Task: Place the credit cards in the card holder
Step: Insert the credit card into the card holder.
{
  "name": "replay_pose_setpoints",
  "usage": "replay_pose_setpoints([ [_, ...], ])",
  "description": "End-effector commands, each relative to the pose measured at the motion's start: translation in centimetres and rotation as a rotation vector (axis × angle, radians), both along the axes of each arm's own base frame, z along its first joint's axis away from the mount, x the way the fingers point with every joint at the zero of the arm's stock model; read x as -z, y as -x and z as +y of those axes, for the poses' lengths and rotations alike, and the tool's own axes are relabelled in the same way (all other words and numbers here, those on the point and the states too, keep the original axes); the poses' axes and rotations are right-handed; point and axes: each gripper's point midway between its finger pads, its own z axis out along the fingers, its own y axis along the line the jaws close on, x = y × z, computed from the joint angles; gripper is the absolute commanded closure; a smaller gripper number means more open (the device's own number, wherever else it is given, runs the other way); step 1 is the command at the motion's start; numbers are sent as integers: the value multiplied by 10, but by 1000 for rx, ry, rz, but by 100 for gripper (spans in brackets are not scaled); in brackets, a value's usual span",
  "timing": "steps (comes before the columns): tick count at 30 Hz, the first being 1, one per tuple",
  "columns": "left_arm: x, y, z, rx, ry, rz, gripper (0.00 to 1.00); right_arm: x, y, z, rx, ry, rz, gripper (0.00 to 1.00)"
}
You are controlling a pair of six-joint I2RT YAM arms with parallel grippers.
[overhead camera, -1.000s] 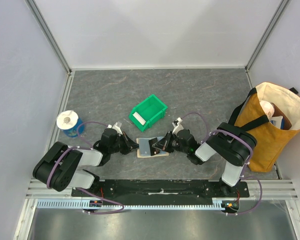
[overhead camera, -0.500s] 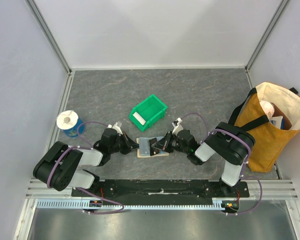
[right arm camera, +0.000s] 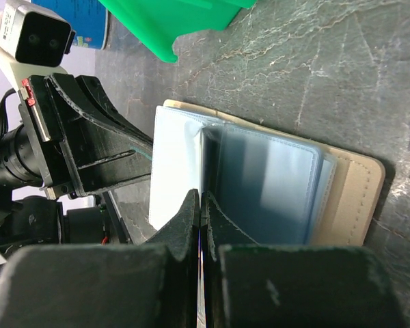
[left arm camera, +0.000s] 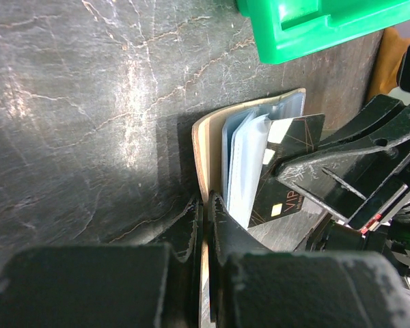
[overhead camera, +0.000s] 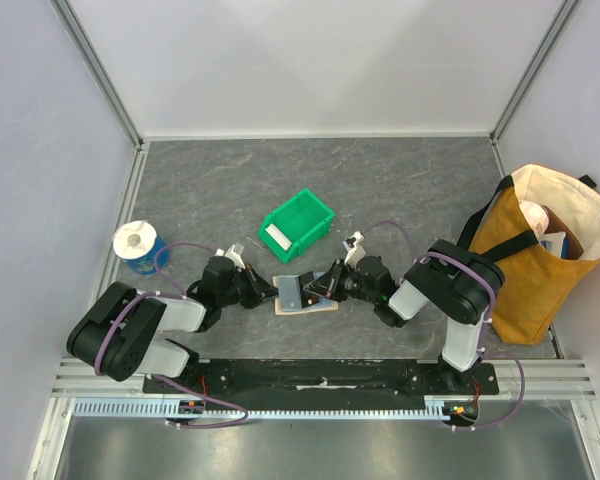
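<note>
The tan card holder (overhead camera: pixel 304 300) lies open on the table between both arms, its clear sleeves (left arm camera: pixel 244 164) fanned up. My left gripper (left arm camera: pixel 208 202) is shut on the holder's tan cover (left arm camera: pixel 202 154) at its near edge. My right gripper (right arm camera: pixel 200 198) is shut on a dark credit card (left arm camera: pixel 291 164) with gold lines, held edge-on, its front end among the sleeves (right arm camera: pixel 266 184). A whitish card (overhead camera: pixel 277 237) lies in the green bin (overhead camera: pixel 310 212). In the top view the left gripper (overhead camera: pixel 269 293) and right gripper (overhead camera: pixel 320 287) face each other across the holder.
The green bin stands just behind the holder. A white paper roll in blue packaging (overhead camera: pixel 138 248) stands at the left by the left arm. A tan tote bag (overhead camera: pixel 540 270) with things inside stands at the right wall. Aluminium frame rails run along the table's edges.
The right gripper has edged slightly left towards the holder with the dark card. The left gripper has stayed put on the cover.
</note>
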Motion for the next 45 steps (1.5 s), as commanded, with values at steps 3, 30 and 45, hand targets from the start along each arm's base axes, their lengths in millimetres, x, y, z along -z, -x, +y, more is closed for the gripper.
replay_pose_setpoints([
  [3,58,43,35,-28,-189,208,98,-16,-3,10,-22,-98,-46,100],
  [30,54,41,32,-40,-167,191,98,12,-1,-5,84,108,37,67],
  [45,54,40,32,-34,-166,187,98,19,-3,-21,112,235,31,55],
])
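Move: The right hand pinches the black card, its end already at the open card holder, whose middle lies about 3 cm to that hand's left, 1 cm back and 2 cm below. The green box's middle is some 13 cm farther out and 4 cm to the left, with the white card stack in it about 10 cm ahead and 8 cm left. The left hand has the holder's left edge, the holder's middle about 5 cm to its right, level with it and 1 cm lower. Still pinching the black card, the right hand nudges it about 1 cm left and slightly back and down into the holder's pocket, fingertips tilting up a little. Its fingers then open to nearly half and let go, while the hand eases back right and forward to about where it began, fingertips dipping some 10 degrees. The left hand keeps its pinch on the holder's edge, staying put. ##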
